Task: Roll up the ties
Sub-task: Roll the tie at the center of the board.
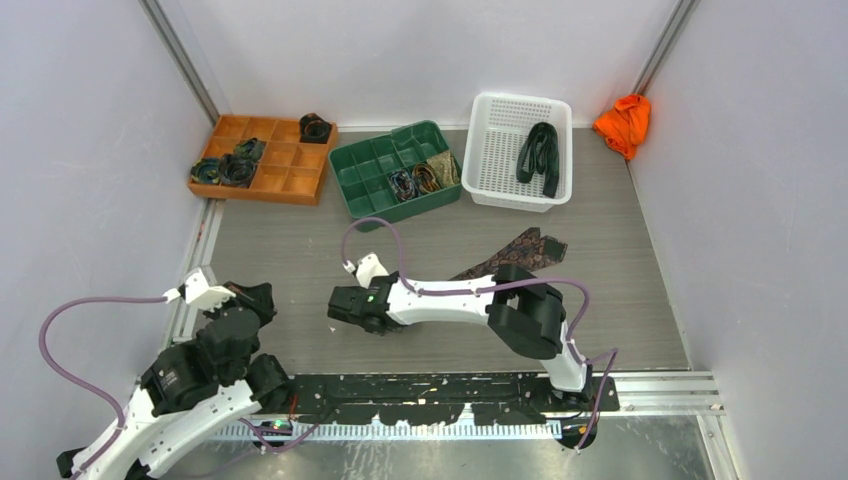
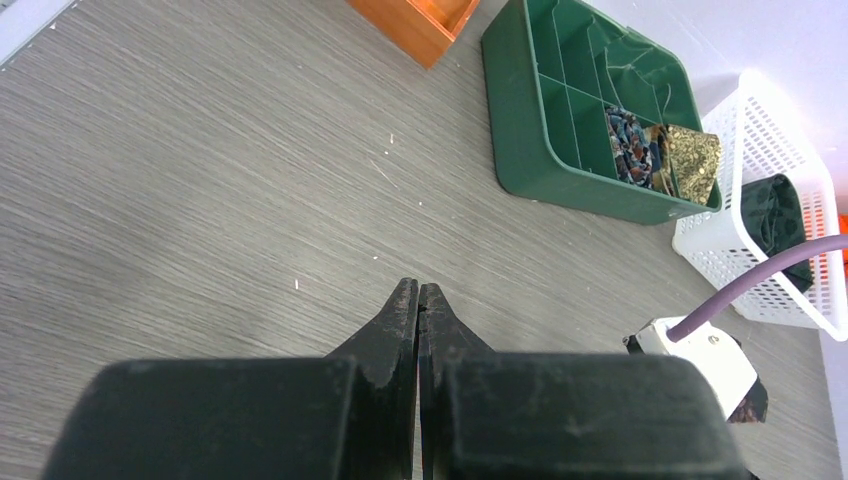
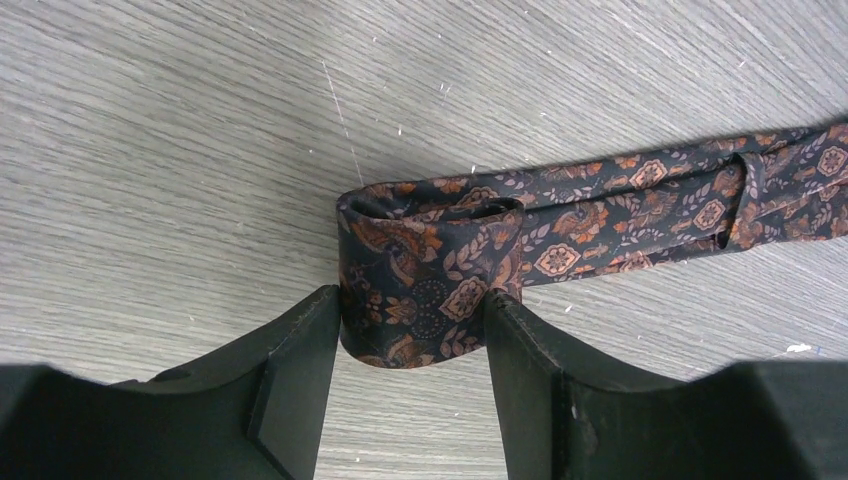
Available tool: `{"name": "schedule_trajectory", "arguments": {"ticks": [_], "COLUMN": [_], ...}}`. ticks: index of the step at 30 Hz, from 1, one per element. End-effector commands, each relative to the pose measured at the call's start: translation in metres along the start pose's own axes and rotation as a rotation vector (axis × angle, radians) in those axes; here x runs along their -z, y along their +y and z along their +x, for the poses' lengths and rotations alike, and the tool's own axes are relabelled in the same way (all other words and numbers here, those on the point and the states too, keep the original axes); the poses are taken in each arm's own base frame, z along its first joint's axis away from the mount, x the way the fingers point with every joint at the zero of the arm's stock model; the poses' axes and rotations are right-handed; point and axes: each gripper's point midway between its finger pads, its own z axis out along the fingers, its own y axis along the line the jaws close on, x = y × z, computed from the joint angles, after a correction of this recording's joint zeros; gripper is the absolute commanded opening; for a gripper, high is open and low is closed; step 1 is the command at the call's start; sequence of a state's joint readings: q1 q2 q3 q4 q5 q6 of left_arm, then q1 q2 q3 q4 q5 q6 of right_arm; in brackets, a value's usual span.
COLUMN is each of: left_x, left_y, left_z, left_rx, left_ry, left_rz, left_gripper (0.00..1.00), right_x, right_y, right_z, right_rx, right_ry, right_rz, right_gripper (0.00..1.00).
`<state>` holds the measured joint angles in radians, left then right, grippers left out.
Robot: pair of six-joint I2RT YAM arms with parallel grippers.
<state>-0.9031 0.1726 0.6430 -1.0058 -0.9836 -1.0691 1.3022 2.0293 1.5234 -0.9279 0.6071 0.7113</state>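
Note:
A dark brown tie with an orange floral pattern (image 3: 600,210) lies on the grey table, its near end rolled into a small upright coil (image 3: 430,270). My right gripper (image 3: 412,300) has a fingertip against each side of that coil and is closing on it. In the top view the right gripper (image 1: 340,308) sits low at the table's middle, and the tie's wide end (image 1: 525,250) trails away to the right behind the arm. My left gripper (image 2: 419,290) is shut on nothing above bare table; in the top view the left gripper (image 1: 262,295) is at the near left.
An orange divided tray (image 1: 290,170) at the back left holds coiled ties (image 1: 225,168). Beside it, a green tray (image 1: 375,165) holds more coils (image 1: 420,178). A white basket (image 1: 495,150) holds a dark tie (image 1: 540,155). An orange cloth (image 1: 623,122) lies in the back right corner.

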Motion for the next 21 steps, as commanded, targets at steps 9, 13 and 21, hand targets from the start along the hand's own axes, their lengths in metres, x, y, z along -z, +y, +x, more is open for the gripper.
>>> {"name": "schedule_trajectory", "arguments": {"ticks": [9, 13, 21], "left_x": [0.001, -0.001, -0.005], "left_y": [-0.002, -0.012, -0.042], "left_z": [-0.015, -0.013, -0.013], "left_rx": [0.028, 0.029, -0.016], "left_ry": [-0.052, -0.042, -0.017], "left_rz": [0.003, 0.026, 0.067], "left_gripper": [0.0, 0.0, 0.0], "right_x": [-0.02, -0.023, 0.001], "right_y": [-0.009, -0.011, 0.006], "right_z": [0.007, 0.008, -0.015], "right_rx": [-0.046, -0.072, -0.22], "right_ry": [0.035, 0.048, -0.002], "right_rz": [0.019, -0.011, -0.361], "right_gripper": [0.49, 0.4, 0.25]}}
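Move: The tie's rolled end sits between the right gripper's open tips, its middle about 2 cm ahead of the hand point, 1 cm right and 2 cm below. From there the strip runs out to its loose wide ends, roughly 14 cm ahead and 27 cm right of the hand. The green box stands some 27 cm straight ahead. From the left hand the roll is about 2 cm ahead, 25 cm right and 18 cm below. Lower the right gripper about 2 cm onto the rolled end of the tie, drifting slightly right and forward along the strip, and shut the fingers from either side to roughly half their starting gap, so the pads pinch the roll's near part. Start easing back up a touch as they close, tilting the wrist some 10 degrees. ##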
